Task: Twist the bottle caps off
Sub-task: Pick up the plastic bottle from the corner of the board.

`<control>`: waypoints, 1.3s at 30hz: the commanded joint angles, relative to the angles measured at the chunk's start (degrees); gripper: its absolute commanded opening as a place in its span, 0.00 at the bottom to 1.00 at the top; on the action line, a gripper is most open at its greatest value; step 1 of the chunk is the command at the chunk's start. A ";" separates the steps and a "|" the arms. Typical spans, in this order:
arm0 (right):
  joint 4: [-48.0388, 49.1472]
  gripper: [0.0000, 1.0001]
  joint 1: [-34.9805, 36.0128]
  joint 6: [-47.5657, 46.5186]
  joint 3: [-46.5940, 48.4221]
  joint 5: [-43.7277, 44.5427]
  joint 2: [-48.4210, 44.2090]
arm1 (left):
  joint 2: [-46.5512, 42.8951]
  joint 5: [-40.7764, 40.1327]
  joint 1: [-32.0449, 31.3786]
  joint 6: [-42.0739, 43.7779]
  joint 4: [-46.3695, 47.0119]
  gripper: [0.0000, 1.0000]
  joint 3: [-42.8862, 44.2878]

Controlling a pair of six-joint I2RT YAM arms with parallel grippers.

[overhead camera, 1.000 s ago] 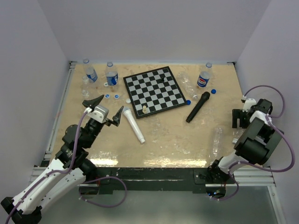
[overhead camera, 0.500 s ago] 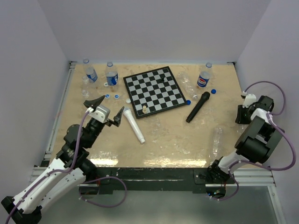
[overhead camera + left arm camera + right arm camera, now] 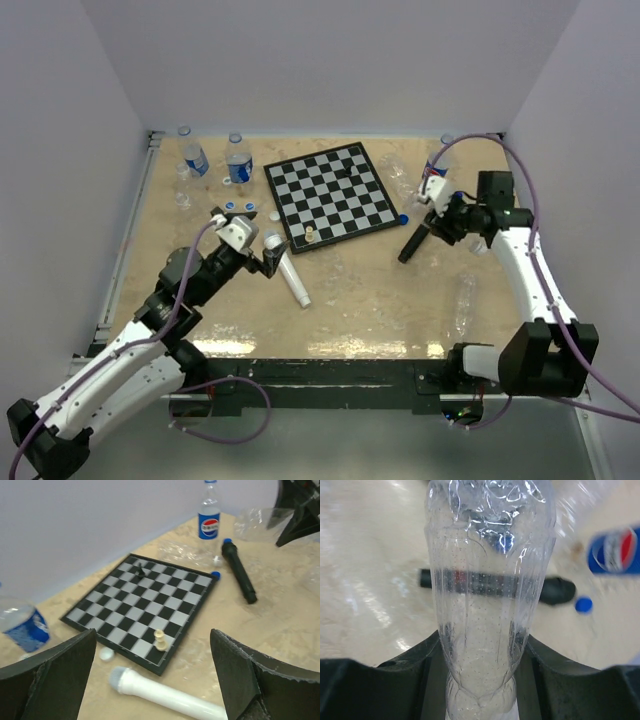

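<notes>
My right gripper point(image 3: 437, 212) is shut on a clear label-less bottle point(image 3: 490, 580), its fingers point(image 3: 415, 665) pressing both sides; the bottle's cap end is out of view. The bottle with the red-white-blue logo point(image 3: 436, 167) stands just behind it and also shows in the right wrist view point(image 3: 615, 550). Two blue-label bottles point(image 3: 238, 160) stand at the back left. Loose blue caps point(image 3: 230, 207) and a white cap point(image 3: 273, 214) lie left of the chessboard; another blue cap point(image 3: 403, 219) lies at its right corner. My left gripper point(image 3: 250, 245) is open and empty above the white microphone point(image 3: 170, 697).
The chessboard point(image 3: 330, 195) lies at the back middle with a pale chess piece point(image 3: 160, 640) on it. A black microphone point(image 3: 423, 230) lies beside my right gripper. Clear bottles lie behind the board's right corner point(image 3: 400, 178) and at the near right point(image 3: 462, 300). Walls close three sides.
My right arm has swung from the right edge to the back middle, by the black microphone. My left gripper has moved a little right and forward, over the white microphone.
</notes>
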 commanded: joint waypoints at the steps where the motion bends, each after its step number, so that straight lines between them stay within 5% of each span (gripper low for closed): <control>1: -8.22 0.11 10.24 -13.91 0.14 -8.52 -0.88 | 5.28 9.63 1.32 -12.28 -2.06 1.00 5.08; 11: 4.17 0.14 32.93 -13.74 -6.28 -2.28 -0.80 | 21.27 30.21 2.47 -43.06 7.69 1.00 7.09; 30: 8.84 0.15 42.61 -15.06 -7.16 -3.60 -1.85 | 46.42 50.87 0.97 -39.21 6.82 0.96 16.77; 32: 8.84 0.15 43.13 -14.88 -7.16 -3.51 -1.32 | 47.30 51.05 0.89 -38.24 6.38 0.83 17.38; 35: 9.63 0.19 43.31 -13.49 -7.42 -2.99 -1.32 | 48.19 48.52 0.97 -35.26 2.79 0.50 18.79; 39: 11.91 0.51 43.23 -8.57 -7.51 -0.70 -2.37 | 46.17 44.47 0.89 -28.32 -0.91 0.24 17.83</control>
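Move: Already in the right fingers, the plastic bottle is roughly 43 cm to the left hand's right, 5 cm farther out and 11 cm lower. The meeting place lies about 23 cm to the right hand's left, 9 cm back and 2 cm lower. From the right hand, the black microphone is some 11 cm ahead, 4 cm left and 16 cm down; the chessboard's middle is about 23 cm ahead and 32 cm left, 17 cm below. Carrying the plastic bottle, the right hand sweeps some 22 cm left and 10 cm back, away from the black microphone, swinging about 50 degrees counter-clockwise and keeping its grip. The open left hand comes to meet it, about 15 cm right and 11 cm down, tipping its fingers steeply down and turning clockwise, then partly closes and pinches the bottle beside the right fingers. ##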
